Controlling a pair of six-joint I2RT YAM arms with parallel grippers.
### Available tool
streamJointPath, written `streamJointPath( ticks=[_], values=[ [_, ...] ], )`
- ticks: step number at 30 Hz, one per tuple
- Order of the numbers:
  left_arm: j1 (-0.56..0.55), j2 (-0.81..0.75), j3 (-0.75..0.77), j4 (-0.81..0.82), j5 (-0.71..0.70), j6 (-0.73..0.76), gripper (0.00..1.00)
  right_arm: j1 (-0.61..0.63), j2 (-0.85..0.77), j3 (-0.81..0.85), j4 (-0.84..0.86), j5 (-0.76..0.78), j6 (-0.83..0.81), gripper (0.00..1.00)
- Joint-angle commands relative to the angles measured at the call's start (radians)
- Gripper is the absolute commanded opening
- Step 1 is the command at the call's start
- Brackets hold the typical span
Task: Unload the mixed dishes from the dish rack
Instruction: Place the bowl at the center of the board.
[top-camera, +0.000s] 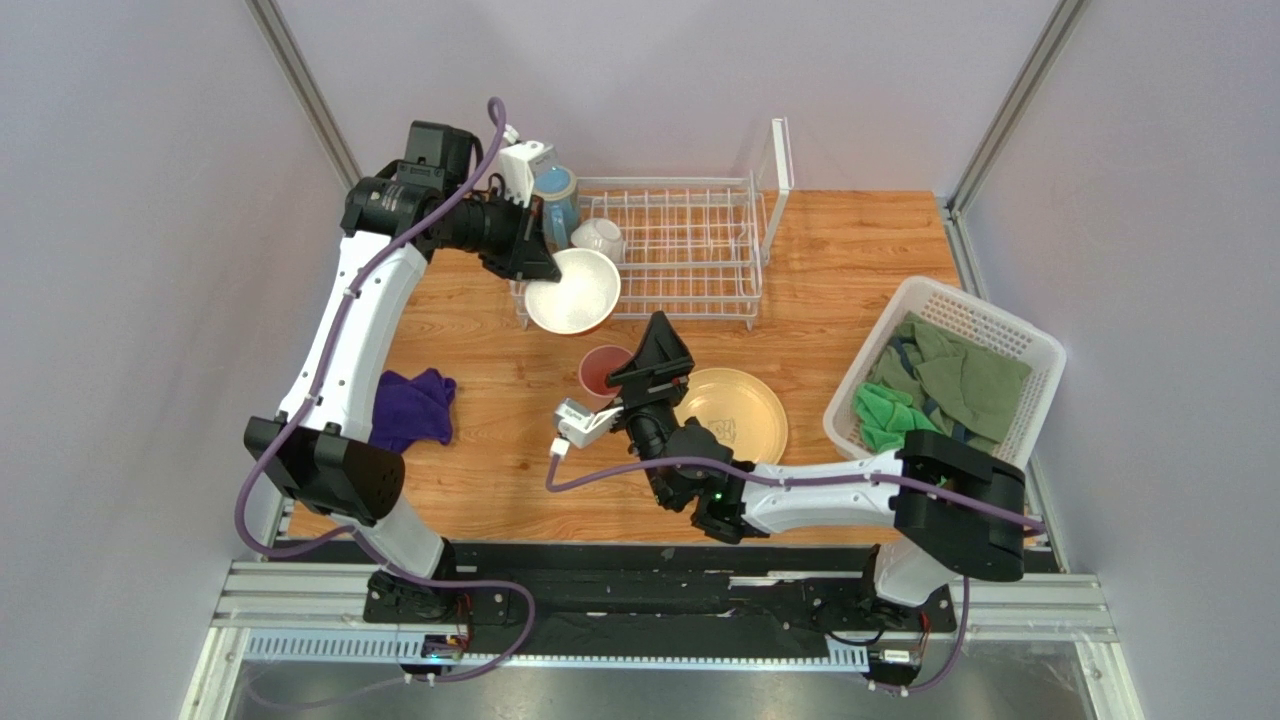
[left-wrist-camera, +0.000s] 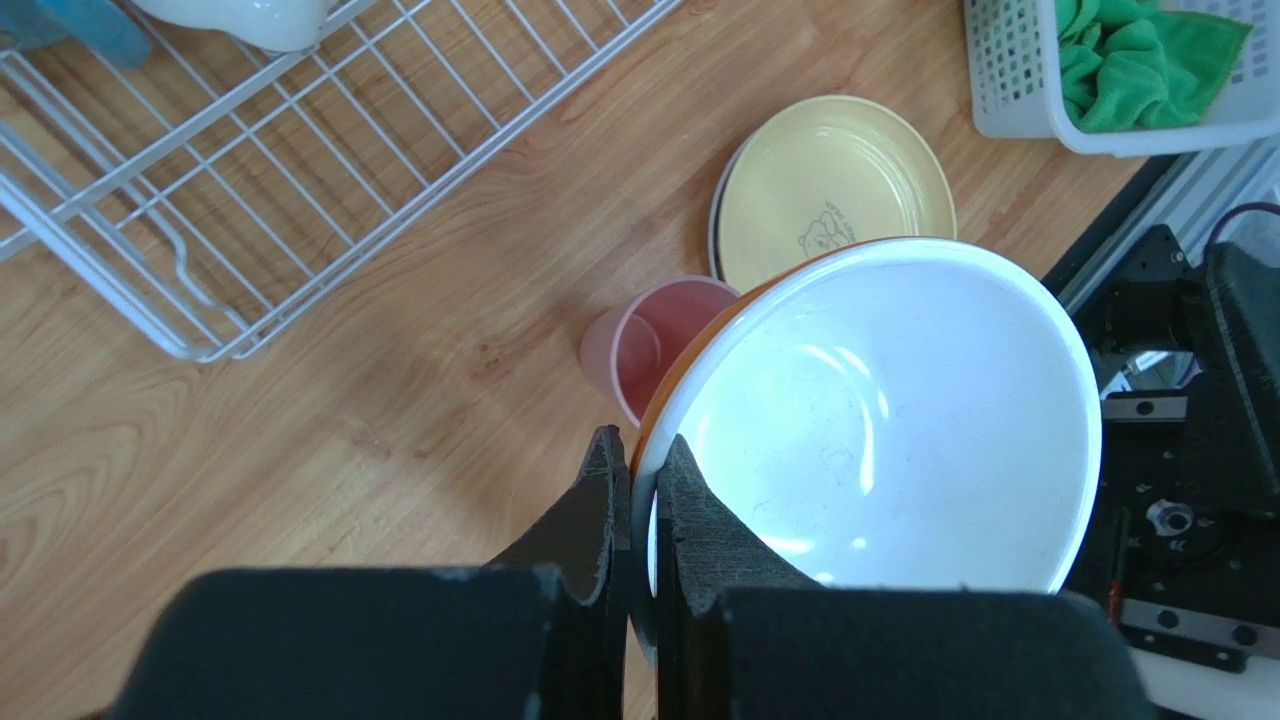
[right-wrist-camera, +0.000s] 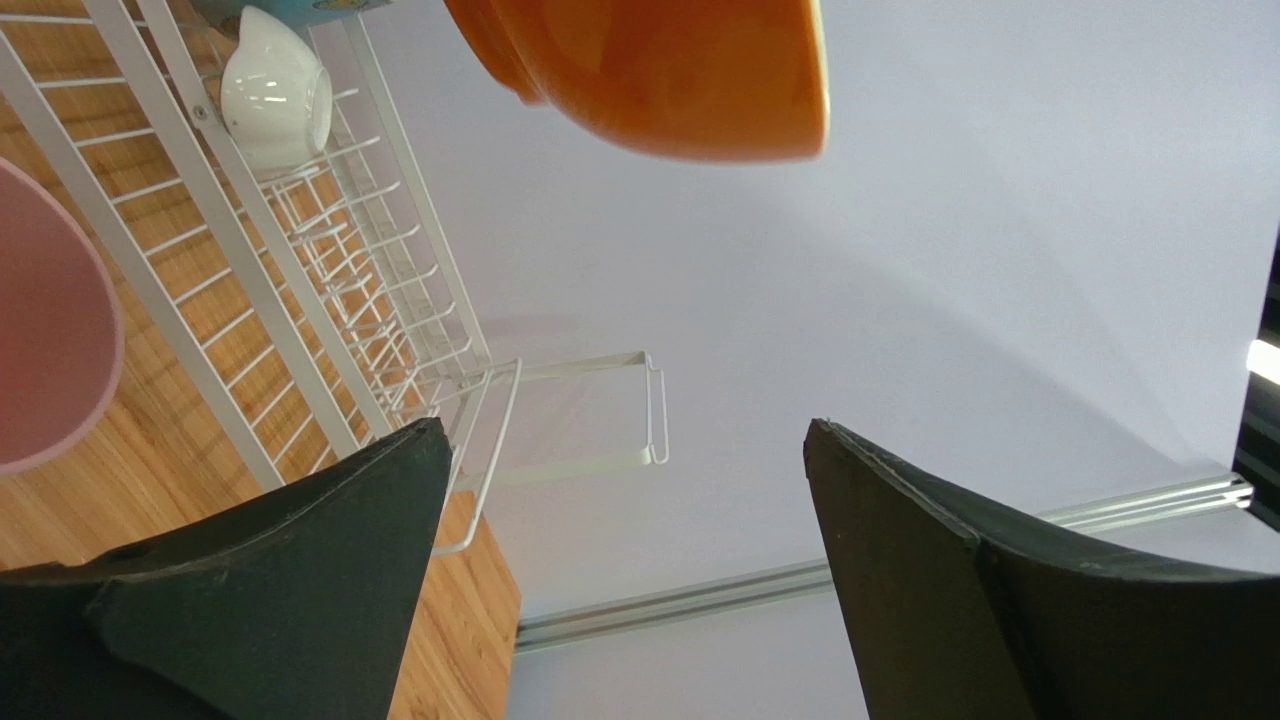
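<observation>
My left gripper (left-wrist-camera: 643, 477) is shut on the rim of the orange bowl (left-wrist-camera: 887, 420), white inside, and holds it in the air just in front of the dish rack (top-camera: 676, 248). From above, the bowl (top-camera: 573, 290) hangs at the rack's near left corner. A blue mug (top-camera: 556, 203) and a small white bowl (top-camera: 600, 237) stand in the rack's left end. On the table lie a pink tumbler (top-camera: 604, 368) and a cream-yellow plate (top-camera: 732, 416). Between them my right gripper (top-camera: 661, 342) points sideways, open and holding nothing (right-wrist-camera: 624, 435); the orange bowl (right-wrist-camera: 661, 68) is above it.
A white lattice basket (top-camera: 999, 333) with green cloths (top-camera: 947, 383) stands at the right edge of the table. A purple cloth (top-camera: 410, 405) lies at the left, beside the left arm. The rack's tall upright panel (top-camera: 778, 180) rises at its right end.
</observation>
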Motion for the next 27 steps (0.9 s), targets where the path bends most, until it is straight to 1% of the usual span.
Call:
streamJointPath(
  ticks=[1, 3, 4, 5, 7, 8, 9, 12, 17, 21, 23, 25, 27],
  values=[
    [0.038, -0.054, 0.004, 0.001, 0.017, 0.018, 0.00, -0.033, -0.082, 0.018, -0.110, 0.019, 0.139, 0.96],
    [0.053, -0.073, -0.027, 0.010, 0.001, 0.033, 0.00, -0.057, -0.116, 0.033, -0.191, 0.016, 0.208, 0.96],
    [0.058, -0.080, -0.067, 0.017, -0.006, 0.039, 0.00, -0.065, -0.130, 0.038, -0.223, 0.010, 0.234, 0.96],
    [0.068, -0.097, -0.088, 0.032, -0.016, 0.051, 0.00, -0.082, -0.144, 0.047, -0.293, 0.004, 0.267, 0.96],
    [0.084, -0.111, -0.150, 0.049, -0.026, 0.062, 0.00, -0.103, -0.184, 0.074, -0.367, -0.011, 0.364, 0.96],
    [0.099, -0.117, -0.167, 0.055, -0.029, 0.073, 0.00, -0.123, -0.196, 0.085, -0.442, -0.018, 0.393, 0.96],
    [0.107, -0.119, -0.182, 0.058, -0.034, 0.079, 0.00, -0.133, -0.208, 0.096, -0.475, -0.025, 0.450, 0.96],
    [0.137, -0.133, -0.254, 0.087, -0.052, 0.097, 0.00, -0.173, -0.250, 0.137, -0.586, -0.050, 0.524, 0.96],
    [0.154, -0.157, -0.394, 0.161, -0.089, 0.123, 0.00, -0.241, -0.296, 0.206, -0.781, -0.107, 0.694, 0.96],
    [0.159, -0.160, -0.490, 0.224, -0.121, 0.130, 0.00, -0.300, -0.305, 0.278, -0.901, -0.162, 0.812, 0.96],
    [0.165, -0.151, -0.538, 0.263, -0.129, 0.136, 0.00, -0.327, -0.302, 0.295, -0.946, -0.189, 0.855, 0.96],
    [0.168, -0.143, -0.582, 0.303, -0.137, 0.140, 0.00, -0.340, -0.296, 0.315, -0.955, -0.206, 0.874, 0.96],
    [0.174, -0.130, -0.621, 0.329, -0.149, 0.145, 0.00, -0.363, -0.290, 0.332, -1.012, -0.223, 0.912, 0.96]
  ],
)
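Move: My left hand already holds the bowl by its rim, high over the board. The open spot for the bowl lies roughly 4 cm to this hand's left, 4 cm back and 28 cm below. The pink cup stands about 13 cm to the right of that spot. The dish rack's middle is some 17 cm ahead of my left hand and 14 cm right, the purple cloth 5 cm back and 24 cm left. From my right hand the spot lies about 20 cm left, 5 cm ahead and 24 cm down. I keep the rim pinched in my left hand and carry the bowl down about 14 cm and 8 cm left, first level and then sinking faster, towards the clear board left of the pink cup, tipping the fingers steeper. My empty, open right hand draws off right and somewhat forward, about 10 cm across, rising slightly and rolling as it clears the cup. ##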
